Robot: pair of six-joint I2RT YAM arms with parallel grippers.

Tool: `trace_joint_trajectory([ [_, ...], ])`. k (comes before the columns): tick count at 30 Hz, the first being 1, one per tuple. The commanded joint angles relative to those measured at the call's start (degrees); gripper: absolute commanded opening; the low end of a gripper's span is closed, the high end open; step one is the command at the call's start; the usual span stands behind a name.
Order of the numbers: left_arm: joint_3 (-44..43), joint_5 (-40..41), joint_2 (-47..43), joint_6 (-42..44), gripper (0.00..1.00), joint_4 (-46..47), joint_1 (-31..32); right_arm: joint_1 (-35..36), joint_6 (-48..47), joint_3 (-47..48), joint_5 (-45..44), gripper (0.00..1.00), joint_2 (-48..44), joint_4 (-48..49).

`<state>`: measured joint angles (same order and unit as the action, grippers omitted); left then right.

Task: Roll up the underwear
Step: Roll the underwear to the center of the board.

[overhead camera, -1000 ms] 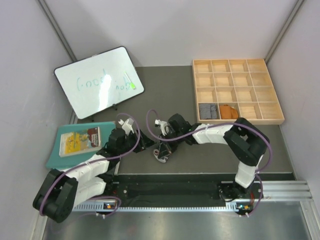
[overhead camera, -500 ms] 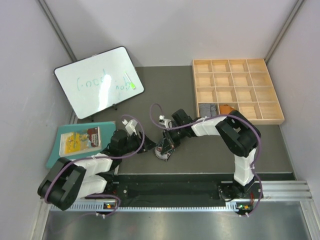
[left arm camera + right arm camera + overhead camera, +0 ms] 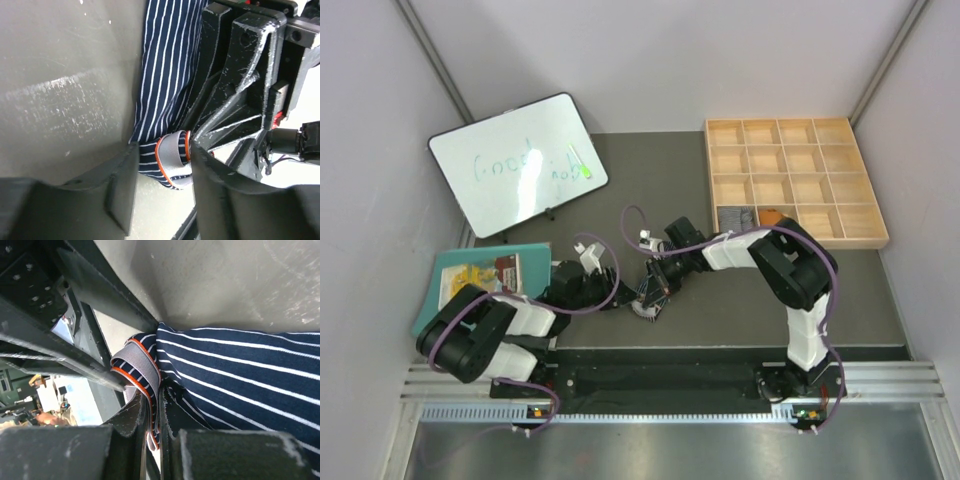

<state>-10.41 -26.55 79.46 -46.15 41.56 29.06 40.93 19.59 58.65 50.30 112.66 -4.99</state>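
Note:
The dark navy white-striped underwear [image 3: 165,75] lies on the grey table, small and bunched in the top view [image 3: 646,306]. Its grey, orange-edged waistband [image 3: 137,365] is curled at one end. My right gripper [image 3: 159,415] is shut on that waistband, and from above it hangs over the cloth [image 3: 658,288]. My left gripper [image 3: 162,170] comes in low from the left [image 3: 610,294]. It is open, its tips on either side of the curled waistband end [image 3: 172,160] and touching it. A grey pair [image 3: 735,220] and a rust-orange pair [image 3: 775,215] sit in tray cells.
The wooden compartment tray [image 3: 795,130] stands at the back right. A whiteboard [image 3: 517,165] leans at the back left. A teal mat [image 3: 432,305] with a printed packet [image 3: 480,280] lies at the left, beside my left arm.
My left arm has folded lower, and its jaws have narrowed around the waistband end. My right arm's elbow swung left early on. The navy pair has barely shifted.

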Motion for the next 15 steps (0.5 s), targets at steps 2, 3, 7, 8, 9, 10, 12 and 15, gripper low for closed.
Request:
trace_joint_trajectory([
  [2, -1.97, 1.23, 2.71, 1.94, 0.34, 1.34, 1.44, -1.11, -1.14, 1.55, -2.49, 0.07, -0.42, 0.42],
  [3, -2.24, 2.36, 3.76, 1.94, 0.30, -0.67, 1.44, -1.20, -0.88, 1.55, -2.93, 0.09, -0.95, 0.34],
  [7, -3.56, 5.71, 5.88, 1.15, 0.09, -5.51, 1.44, -1.29, -0.43, 1.20, -4.24, 0.34, -4.55, -0.71],
  [8, -4.26, 5.89, 6.05, 0.80, 0.06, -6.22, 1.44, -1.29, -0.26, 0.68, -4.77, 0.38, -5.51, -0.98],
  [9, -4.70, 5.89, 6.75, 0.71, 0.05, -7.10, 1.44, -1.29, 0.44, 0.15, -6.08, 0.41, -7.79, -1.16],
  [10, -5.31, 5.80, 7.02, 0.71, 0.04, -9.02, 1.44, -1.29, 0.88, -0.29, -6.88, 0.44, -8.85, -1.51],
  [12, -7.33, 5.80, 8.07, 0.89, 0.01, -11.58, 1.44, -1.29, 3.15, -2.57, -9.51, 0.53, -13.23, -1.42],
  [15, -9.71, 5.45, 9.30, 0.89, 0.00, -15.80, 1.44, -1.29, 7.63, -8.10, -13.63, 0.63, -18.69, 1.30],
])
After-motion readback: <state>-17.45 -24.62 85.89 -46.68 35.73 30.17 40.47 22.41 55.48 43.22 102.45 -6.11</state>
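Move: The underwear's waistband fold is pinched in the right hand's shut fingers, right at its hand point. From the left hand it lies about 2 cm to the right and 1 cm lower, level fore and aft, between or just beyond the open fingertips. The striped body stretches away from the fold, its middle some 5 cm ahead and 5 cm right of the left hand, about 5 cm ahead and 3 cm right of the right hand, slightly below both. The rolled waistband changes hands: the left fingers close from half open and pinch it while that hand eases about 2 cm forward, sinking a little and edging right. As the left grip shuts, the right fingers spread to a bit over half open, let go of the band, and the right hand lifts some 3.5 cm up and away from it, drifting slightly forward. ##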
